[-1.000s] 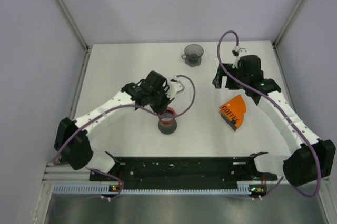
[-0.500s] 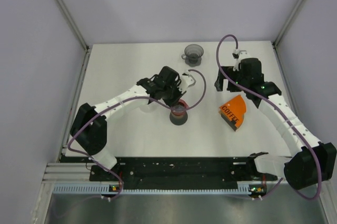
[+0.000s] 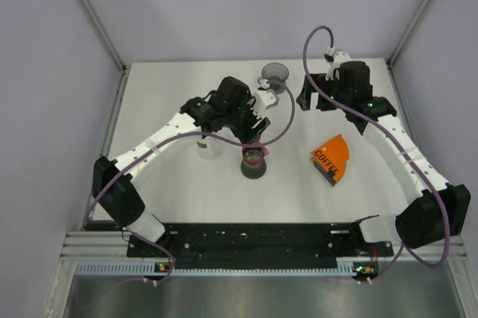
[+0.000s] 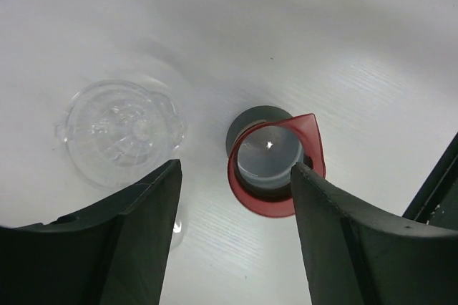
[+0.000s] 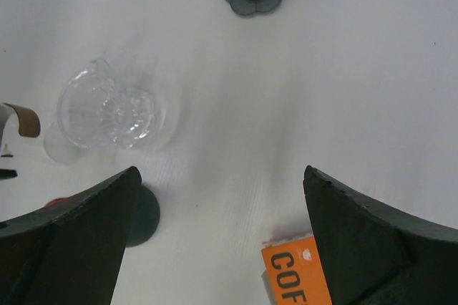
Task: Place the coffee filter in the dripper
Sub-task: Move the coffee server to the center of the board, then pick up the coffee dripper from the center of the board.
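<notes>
A red-rimmed dripper (image 4: 265, 205) stands on a dark round base (image 3: 254, 169) near the table's middle. My left gripper (image 4: 236, 169) hovers over it, open, its fingers apart on either side and holding nothing. A clear glass dripper (image 4: 122, 129) sits just behind it, and a dark smoked dripper (image 3: 274, 75) stands at the back. An orange pack marked COFFEE (image 3: 331, 157) lies to the right. I cannot make out a loose coffee filter. My right gripper (image 3: 310, 100) hangs open and empty at the back right, above bare table between the smoked dripper and the pack.
Grey walls with metal posts close in the white table (image 3: 164, 94) on three sides. The black rail carrying the arm bases (image 3: 254, 239) runs along the near edge. A purple cable loops off each wrist.
My left gripper carried the red-rimmed dripper a little to the right and back, then opened and let go of it. My right gripper drifted slightly towards the back.
</notes>
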You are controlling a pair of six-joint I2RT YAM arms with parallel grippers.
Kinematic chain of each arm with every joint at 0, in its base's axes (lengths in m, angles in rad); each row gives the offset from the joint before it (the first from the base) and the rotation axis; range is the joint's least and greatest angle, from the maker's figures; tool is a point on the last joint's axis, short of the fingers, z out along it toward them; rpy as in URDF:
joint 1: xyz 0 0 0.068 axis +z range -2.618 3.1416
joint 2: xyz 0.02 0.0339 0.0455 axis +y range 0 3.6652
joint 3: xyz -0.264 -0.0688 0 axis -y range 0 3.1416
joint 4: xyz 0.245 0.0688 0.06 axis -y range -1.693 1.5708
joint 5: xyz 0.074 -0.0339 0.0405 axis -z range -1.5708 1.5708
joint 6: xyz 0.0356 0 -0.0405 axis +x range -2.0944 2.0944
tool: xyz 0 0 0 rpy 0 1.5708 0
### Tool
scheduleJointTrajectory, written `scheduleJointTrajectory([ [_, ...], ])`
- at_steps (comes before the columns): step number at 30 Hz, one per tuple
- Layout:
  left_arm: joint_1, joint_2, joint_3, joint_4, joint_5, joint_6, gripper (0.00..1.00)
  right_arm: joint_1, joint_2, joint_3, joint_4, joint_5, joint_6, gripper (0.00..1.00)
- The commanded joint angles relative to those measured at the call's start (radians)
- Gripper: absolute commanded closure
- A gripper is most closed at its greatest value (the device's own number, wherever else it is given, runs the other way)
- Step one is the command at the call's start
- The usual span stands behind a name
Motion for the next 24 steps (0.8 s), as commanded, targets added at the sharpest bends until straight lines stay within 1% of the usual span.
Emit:
scheduleJointTrajectory([
  [1,0.035,-0.143,0.098,-0.113,-0.058,-0.009,0.31,0.032,0.128,0.158,0.054,-0.035,0.048,0.07],
  [4,0.112,-0.198,0.120,-0.147,-0.057,-0.035,0.28,0.078,0.247,0.263,0.030,-0.018,0.061,0.13],
  [7,0.228,-0.241,0.118,-0.168,-0.063,-0.061,0.28,0.141,0.382,0.359,-0.021,0.019,0.047,0.16],
  [11,0.418,-0.299,0.082,-0.165,-0.093,-0.078,0.28,0.233,0.545,0.473,-0.078,0.028,0.025,0.17],
  [13,0.477,-0.322,0.050,-0.155,-0.112,-0.077,0.28,0.274,0.611,0.513,-0.090,0.039,0.022,0.17],
  [17,0.525,-0.357,-0.013,-0.141,-0.168,-0.063,0.28,0.323,0.747,0.609,-0.138,0.072,0.012,0.17],
  [21,0.540,-0.377,-0.050,-0.142,-0.168,-0.061,0.28,0.327,0.867,0.701,-0.171,0.099,0.005,0.30],
  [22,0.542,-0.382,-0.055,-0.144,-0.167,-0.060,0.28,0.327,0.885,0.711,-0.171,0.083,0.007,0.35],
  [24,0.542,-0.385,-0.063,-0.151,-0.164,-0.060,0.28,0.327,0.916,0.726,-0.171,0.037,0.015,0.41],
])
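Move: The clear dripper is about 22 cm to the right hand's left, 3 cm ahead and 19 cm below. The coffee server stands 13 cm nearer the base than the dripper and 5 cm to its right. The glass beaker is some 10 cm left of the dripper and 4 cm nearer. The smoky cup is about 26 cm ahead and 8 cm left of the right hand. From the left hand, already open above the server, the dripper is roughly 13 cm ahead, 5 cm left and 14 cm below. Leftward and then steeply down, the right hand travels some 19 cm across and 15 cm down to the clear dripper, edging forward early. It tips its fingers down, turns a little counter-clockwise and narrows its wide-open fingers late. The left hand clears the way, rising off the server and swinging well to its left while turning counter-clockwise, fingers still open. ##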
